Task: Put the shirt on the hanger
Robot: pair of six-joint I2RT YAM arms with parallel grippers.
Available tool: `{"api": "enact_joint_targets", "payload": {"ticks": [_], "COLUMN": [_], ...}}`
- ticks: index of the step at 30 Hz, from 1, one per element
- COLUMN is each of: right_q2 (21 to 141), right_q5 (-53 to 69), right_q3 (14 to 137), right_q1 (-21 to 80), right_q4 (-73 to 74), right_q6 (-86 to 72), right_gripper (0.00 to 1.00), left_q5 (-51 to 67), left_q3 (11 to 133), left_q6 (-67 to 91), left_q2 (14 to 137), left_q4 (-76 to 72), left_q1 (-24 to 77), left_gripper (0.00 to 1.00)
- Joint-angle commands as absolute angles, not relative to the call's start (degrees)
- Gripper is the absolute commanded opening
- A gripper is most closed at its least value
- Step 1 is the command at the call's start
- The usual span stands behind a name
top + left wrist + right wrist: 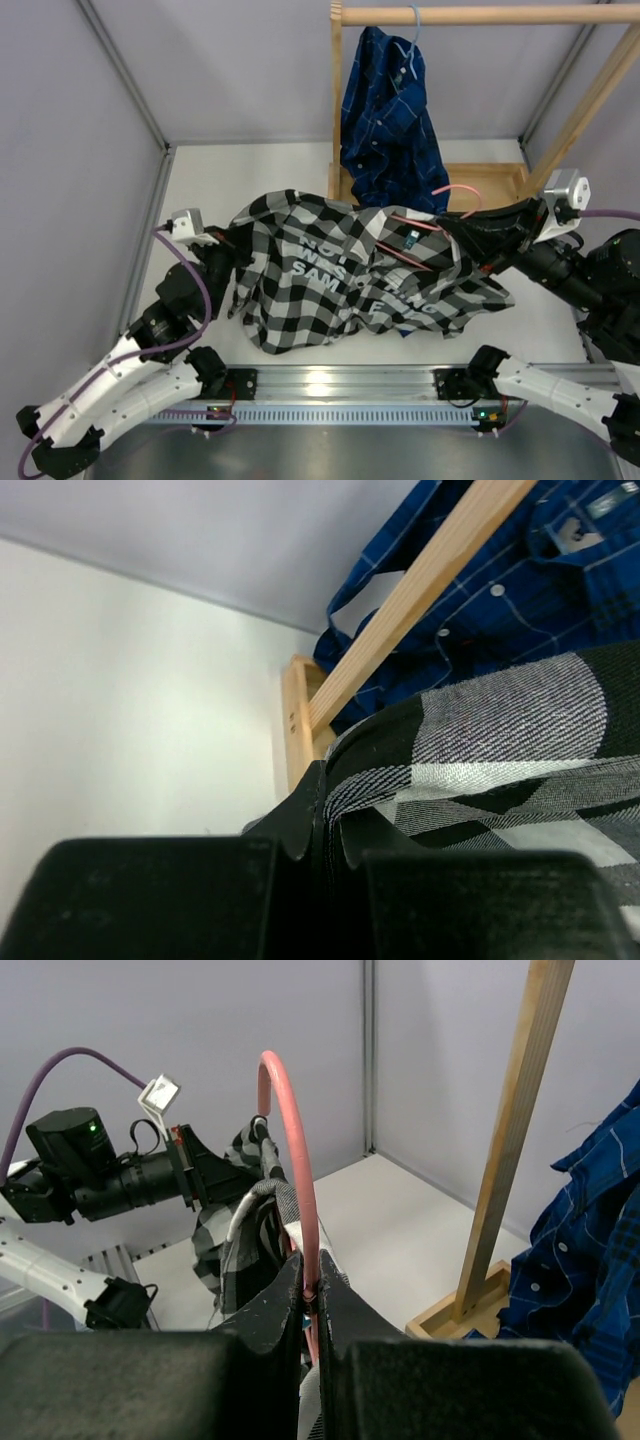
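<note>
The black-and-white checked shirt (320,275) with white lettering hangs spread between my two grippers, above the table. My left gripper (232,252) is shut on the shirt's left edge; in the left wrist view the fabric (510,730) runs pinched between the closed fingertips of that gripper (335,795). The thin pink hanger (455,190) lies partly inside the shirt, with its hook sticking out at the right. My right gripper (452,226) is shut on the hanger's neck (312,1285), below the curved hook (285,1110). In that view the shirt (240,1235) drapes just behind the neck.
A wooden rack with a top rail (480,14) and a base frame (495,180) stands at the back right. A blue plaid shirt (385,120) hangs from it on a light blue hanger, close behind the checked shirt. Grey walls enclose the table on the left and at the back.
</note>
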State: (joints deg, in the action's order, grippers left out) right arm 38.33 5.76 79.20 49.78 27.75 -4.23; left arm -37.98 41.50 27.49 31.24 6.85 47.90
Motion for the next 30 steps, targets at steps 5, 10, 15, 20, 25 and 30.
{"api": "enact_joint_targets", "payload": {"ticks": [5,10,15,20,25,30], "right_q2": [39.1,45.0,50.6,50.5,47.8,46.4], "right_q5": [3.1,3.5,4.7,8.4,11.6,15.1], "right_q3": [84.4,92.7,98.7,96.7,91.9,90.0], "right_q1": [50.4,50.4,50.4,50.5,50.4,50.4], "right_q4": [24.9,30.2,35.8,37.7,37.9,37.9], "right_q6": [-2.7,-1.8,-1.6,-1.3,-0.5,-0.4], "right_gripper": [0.00,0.00,0.00,0.00,0.00,0.00], "left_q5": [-37.0,-15.4,10.2,30.1,38.4,48.6], "left_q3": [46.6,55.8,66.4,82.8,83.5,84.5], "left_q6": [25.8,13.6,0.5,-10.2,-16.0,-13.7], "left_q2": [31.6,31.6,39.8,53.7,58.0,64.1], "left_q4": [9.6,7.6,8.6,18.3,18.5,20.5], "left_q1": [47.6,47.6,47.6,47.7,47.7,47.6], "left_gripper": [0.60,0.98,0.98,0.98,0.98,0.95]}}
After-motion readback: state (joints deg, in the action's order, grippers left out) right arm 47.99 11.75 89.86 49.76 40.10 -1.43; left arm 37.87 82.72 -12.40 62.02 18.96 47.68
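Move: The left hand, shut on the checkered shirt's left part, has the collar on the hanger about 24 cm to its right, 10 cm back and 9 cm higher. From that hand the rack's left post stands some 20 cm ahead and 16 cm to the right, the blue shirt some 20 cm ahead and 26 cm to the right, both middles about level with it. The right hand, gripping the pink hanger, has that collar about 7 cm to its left, 2 cm ahead and 6 cm below. The left fingers let go of the checkered cloth and open wide; the hand draws back and up some 20 cm, then sweeps right about 18 cm over the shirt towards the collar, sinking again at the end and turning about 70 degrees clockwise. The right hand keeps its pinch on the hanger, lifting it about 5 cm, then lowering it while edging left, fingers tipping down roughly 10 degrees. ##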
